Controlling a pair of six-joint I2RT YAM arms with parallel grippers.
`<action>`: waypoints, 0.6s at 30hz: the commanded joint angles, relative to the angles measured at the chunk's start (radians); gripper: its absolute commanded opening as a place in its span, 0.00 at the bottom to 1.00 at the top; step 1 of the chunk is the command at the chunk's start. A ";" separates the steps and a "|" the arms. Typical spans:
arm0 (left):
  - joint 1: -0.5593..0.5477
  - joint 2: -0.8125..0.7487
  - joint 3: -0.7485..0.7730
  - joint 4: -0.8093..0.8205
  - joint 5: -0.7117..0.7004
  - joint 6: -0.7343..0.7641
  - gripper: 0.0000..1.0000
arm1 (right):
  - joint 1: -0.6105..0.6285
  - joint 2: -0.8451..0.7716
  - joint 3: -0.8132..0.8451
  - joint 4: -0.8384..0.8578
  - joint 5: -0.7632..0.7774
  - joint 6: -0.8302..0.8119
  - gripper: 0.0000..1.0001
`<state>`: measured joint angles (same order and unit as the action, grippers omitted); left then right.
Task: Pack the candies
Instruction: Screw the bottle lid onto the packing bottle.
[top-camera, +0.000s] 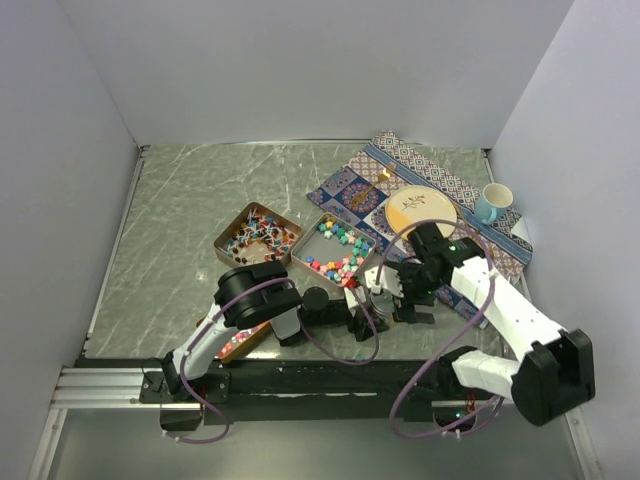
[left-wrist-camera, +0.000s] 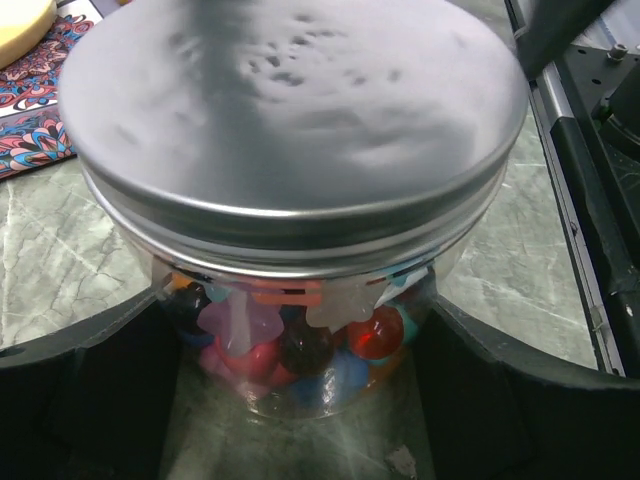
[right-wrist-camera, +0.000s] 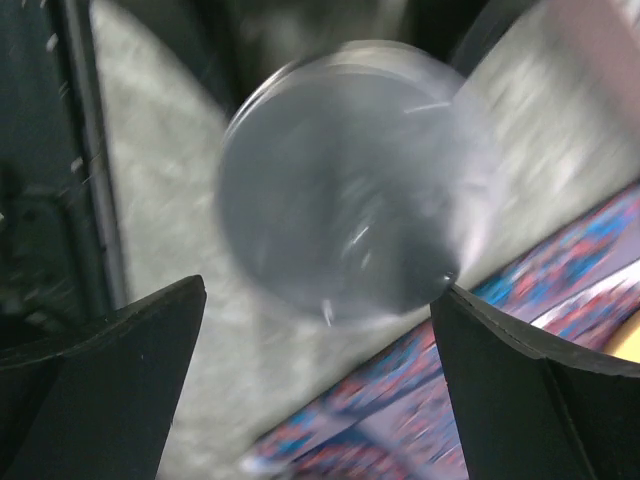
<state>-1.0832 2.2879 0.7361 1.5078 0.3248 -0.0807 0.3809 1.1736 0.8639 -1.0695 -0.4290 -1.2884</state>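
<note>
A clear round jar (left-wrist-camera: 300, 300) with a silver metal lid (left-wrist-camera: 290, 110) stands on the marble table, with mixed candies (left-wrist-camera: 300, 345) showing through its wall. My left gripper (left-wrist-camera: 300, 330) is closed around the jar's base, one black finger against each side. In the top view the jar (top-camera: 379, 291) sits near the front edge between both grippers. My right gripper (right-wrist-camera: 320, 290) hovers open above the lid (right-wrist-camera: 350, 180), which is blurred. More candies fill two copper tins: pastel pieces (top-camera: 337, 250) and wrapped sweets (top-camera: 257, 236).
A patterned cloth (top-camera: 440, 180) at the back right carries a yellow plate (top-camera: 420, 212), a gold spoon (top-camera: 375, 185) and a pale blue cup (top-camera: 492, 203). A third tin (top-camera: 240, 340) lies partly under my left arm. White walls enclose the table.
</note>
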 joint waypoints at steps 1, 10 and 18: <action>0.042 0.096 -0.047 0.149 -0.118 -0.129 0.49 | 0.006 -0.081 -0.069 -0.301 0.002 0.136 1.00; 0.045 0.081 -0.055 0.134 -0.099 -0.120 0.50 | -0.115 -0.157 0.044 -0.354 0.064 0.100 1.00; 0.043 0.110 -0.044 0.126 -0.092 -0.097 0.50 | -0.154 0.167 0.464 -0.352 -0.120 0.077 1.00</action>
<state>-1.0710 2.2887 0.7418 1.5093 0.3035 -0.1246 0.2283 1.1629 1.1576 -1.3525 -0.4191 -1.1805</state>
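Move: My left hand still grips the candy-filled bottle, its lid about 4 cm above my left hand point. From my wide-open right hand the lid lies some 6 cm to the left, 2 cm ahead and 4 cm lower. The box of star candies is about 18 cm left and 14 cm ahead, the yellow plate roughly 23 cm ahead and 4 cm right, both about 11 cm below. My right hand sweeps back about 6.5 cm and a little right at nearly the same height, one open finger seeming to brush along the lid's rim and come free. Then it swings forward again while rising some 8 cm, turning about 15 degrees clockwise, clear of the lid with fingers wide open; my left hand keeps its hold on the bottle. ##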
